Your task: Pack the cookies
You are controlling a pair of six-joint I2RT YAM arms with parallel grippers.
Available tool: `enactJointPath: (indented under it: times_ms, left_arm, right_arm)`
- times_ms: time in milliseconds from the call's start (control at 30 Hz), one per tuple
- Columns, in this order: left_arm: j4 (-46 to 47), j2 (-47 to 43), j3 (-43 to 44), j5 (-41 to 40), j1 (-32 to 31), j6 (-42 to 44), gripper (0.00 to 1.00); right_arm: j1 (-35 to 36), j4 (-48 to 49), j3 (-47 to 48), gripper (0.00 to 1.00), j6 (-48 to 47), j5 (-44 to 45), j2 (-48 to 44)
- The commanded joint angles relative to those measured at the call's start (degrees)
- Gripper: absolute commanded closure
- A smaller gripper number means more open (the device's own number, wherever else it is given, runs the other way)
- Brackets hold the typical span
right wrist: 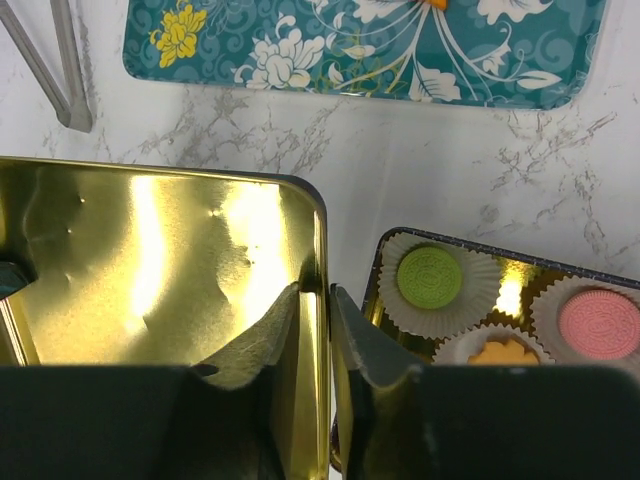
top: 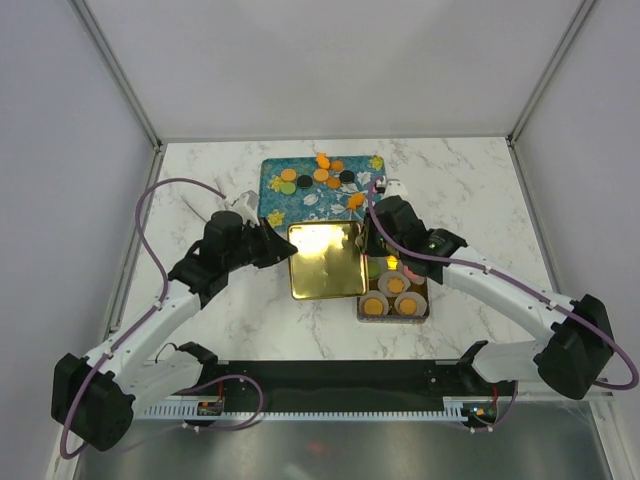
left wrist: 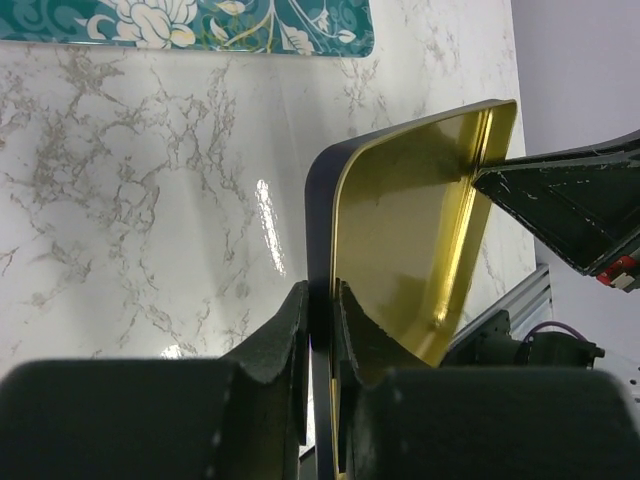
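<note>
A gold-lined tin lid [top: 325, 260] is inside-up in the air over the table's middle, held between both arms. My left gripper [left wrist: 320, 292] is shut on its left rim. My right gripper [right wrist: 315, 292] straddles the lid's right rim with its jaws a sliver apart, so it stands open. Right of the lid is the tin box [right wrist: 480, 243], with green [right wrist: 430, 277], pink [right wrist: 598, 323] and orange [right wrist: 503, 352] cookies in white paper cups. Several loose cookies [top: 320, 175], orange and black, lie on the teal floral tray [top: 275, 200] behind the lid.
Metal tongs [top: 215, 205] lie on the marble to the left of the tray. White walls close in the table on three sides. The arms' base rail [top: 330, 385] runs along the near edge.
</note>
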Motion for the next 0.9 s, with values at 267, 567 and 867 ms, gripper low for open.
enactJointPath:
  times_ms: [267,567,867]
  left_arm:
    - [-0.8,2.7,8.2,4.6,-0.6,-2.6,0.98]
    - [-6.5,11.0,16.9,7.3,1.4,-1.9,0.98]
    - [-10.8,17.8,22.6,16.4,6.5,-1.8,0.98]
  right_arm:
    - [0.7,0.0,-1.2,0.31,-2.6,6.9,-6.6]
    - [12.4,-4.6,-0.4,0.21,-11.3,21.3,-16.1]
    - [37.2,-5.0,0.9,0.14,-22.5,45.4,-11.8]
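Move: About 24 cm to the left hand's right, 5 cm nearer the base and some 11 cm lower lies the cookie box; the flowered tray's middle is 19 cm ahead of that hand, 8 cm right and 13 cm below. From the right hand, the gold lid's middle is 8 cm left, 5 cm back and about level, the box 9 cm right, 8 cm back and 11 cm below, and the tray 16 cm ahead, 8 cm left and 13 cm below. Opening wide, the right fingers let go of the lid's right rim; that hand rises and slips about 3 cm right, then swings back some 10 cm and left again past the lid's near right corner, tipping up. Keeping its pinch on the left rim, the left hand lifts, then carries the lid forward about 4 cm and tips down slightly. ##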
